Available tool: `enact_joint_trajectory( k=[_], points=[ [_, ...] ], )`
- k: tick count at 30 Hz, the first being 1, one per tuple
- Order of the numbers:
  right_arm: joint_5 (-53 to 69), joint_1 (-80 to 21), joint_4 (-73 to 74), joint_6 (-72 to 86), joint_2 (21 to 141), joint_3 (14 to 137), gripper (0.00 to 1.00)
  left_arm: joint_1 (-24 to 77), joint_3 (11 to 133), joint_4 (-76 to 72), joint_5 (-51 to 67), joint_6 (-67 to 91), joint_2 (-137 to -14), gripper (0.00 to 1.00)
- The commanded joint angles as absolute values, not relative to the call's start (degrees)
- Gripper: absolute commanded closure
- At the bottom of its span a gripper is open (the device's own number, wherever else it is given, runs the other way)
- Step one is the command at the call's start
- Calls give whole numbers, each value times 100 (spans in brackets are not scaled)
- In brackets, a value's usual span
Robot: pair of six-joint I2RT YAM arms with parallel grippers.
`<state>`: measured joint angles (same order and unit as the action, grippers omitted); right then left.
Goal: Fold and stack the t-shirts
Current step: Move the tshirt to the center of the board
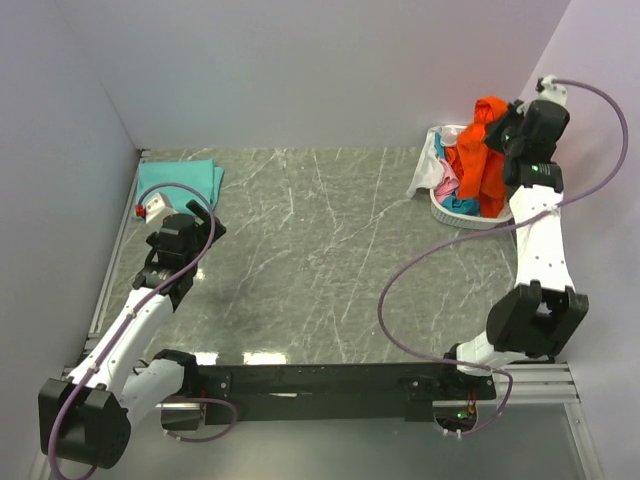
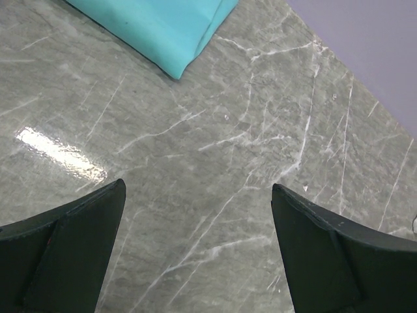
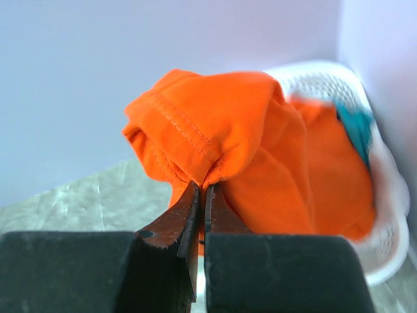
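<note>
My right gripper [image 3: 203,188] is shut on a fold of the bright orange t-shirt [image 3: 260,150], holding it up above the white basket [image 3: 384,195]. In the top view the orange t-shirt [image 1: 480,150] hangs from the right gripper [image 1: 503,122] over the basket [image 1: 462,213], where pink, teal and white cloth lies. A folded mint-green t-shirt [image 1: 182,180] lies at the table's far left corner; its corner [image 2: 163,29] shows in the left wrist view. My left gripper [image 2: 199,195] stands open over bare marble, nothing between its fingers [image 2: 78,248].
Lilac walls close in the table on the left, back and right. A small white and red part [image 1: 152,207] sits on the left arm, next to the folded shirt. The grey marble tabletop [image 1: 320,260] stretches between the two arms.
</note>
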<state>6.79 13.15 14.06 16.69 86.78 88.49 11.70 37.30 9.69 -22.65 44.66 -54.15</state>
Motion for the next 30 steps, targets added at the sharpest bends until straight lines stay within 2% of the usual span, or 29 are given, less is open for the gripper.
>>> enact_joint_trajectory(
  k=[1,2,5,13,23,28,30],
  points=[
    [222,444,1511,970,7894,9544,100,1160,3981,966,-2136,4412,-5282,0],
    [-285,196,1547,810,7823,9632,100,1151,3990,1019,-2101,4412,-5274,1],
    [-458,-736,1670,492,7577,10018,100,1151,4052,1081,-1996,4412,-5221,1],
    [1027,-1959,1161,949,7066,10423,100,1143,4209,1300,-1802,4465,-4905,1],
    [1828,-3137,1073,1423,7875,11452,100,1143,4333,1836,-1687,4825,-4492,0],
    [1328,-3173,607,1898,7437,10190,100,1143,4263,2162,-1784,5071,-4237,1],
    [577,-3164,501,2003,7165,9043,100,1143,4202,2311,-1863,5202,-4184,1]
  ],
)
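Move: The right hand already holds the orange t-shirt, its lower part still in the basket. The board's center lies about 38 cm to that hand's left, 13 cm back and 35 cm below. The laundry basket's middle is some 6 cm ahead, 4 cm right and 29 cm down; the white cloth over its rim, 5 cm ahead, 10 cm left and 27 cm down. From the left hand the board's center is about 29 cm right, 2 cm ahead and 18 cm below. Still pinching the orange t-shirt, the right hand hauls it up out of the basket and swings it fast towards above the board's center, some 33 cm left and 25 cm up while drawing back, then sinks about 5 cm at the end. The wrist turns counter-clockwise and the fingertips tip up. The open, empty left hand rises and backs off slightly. ##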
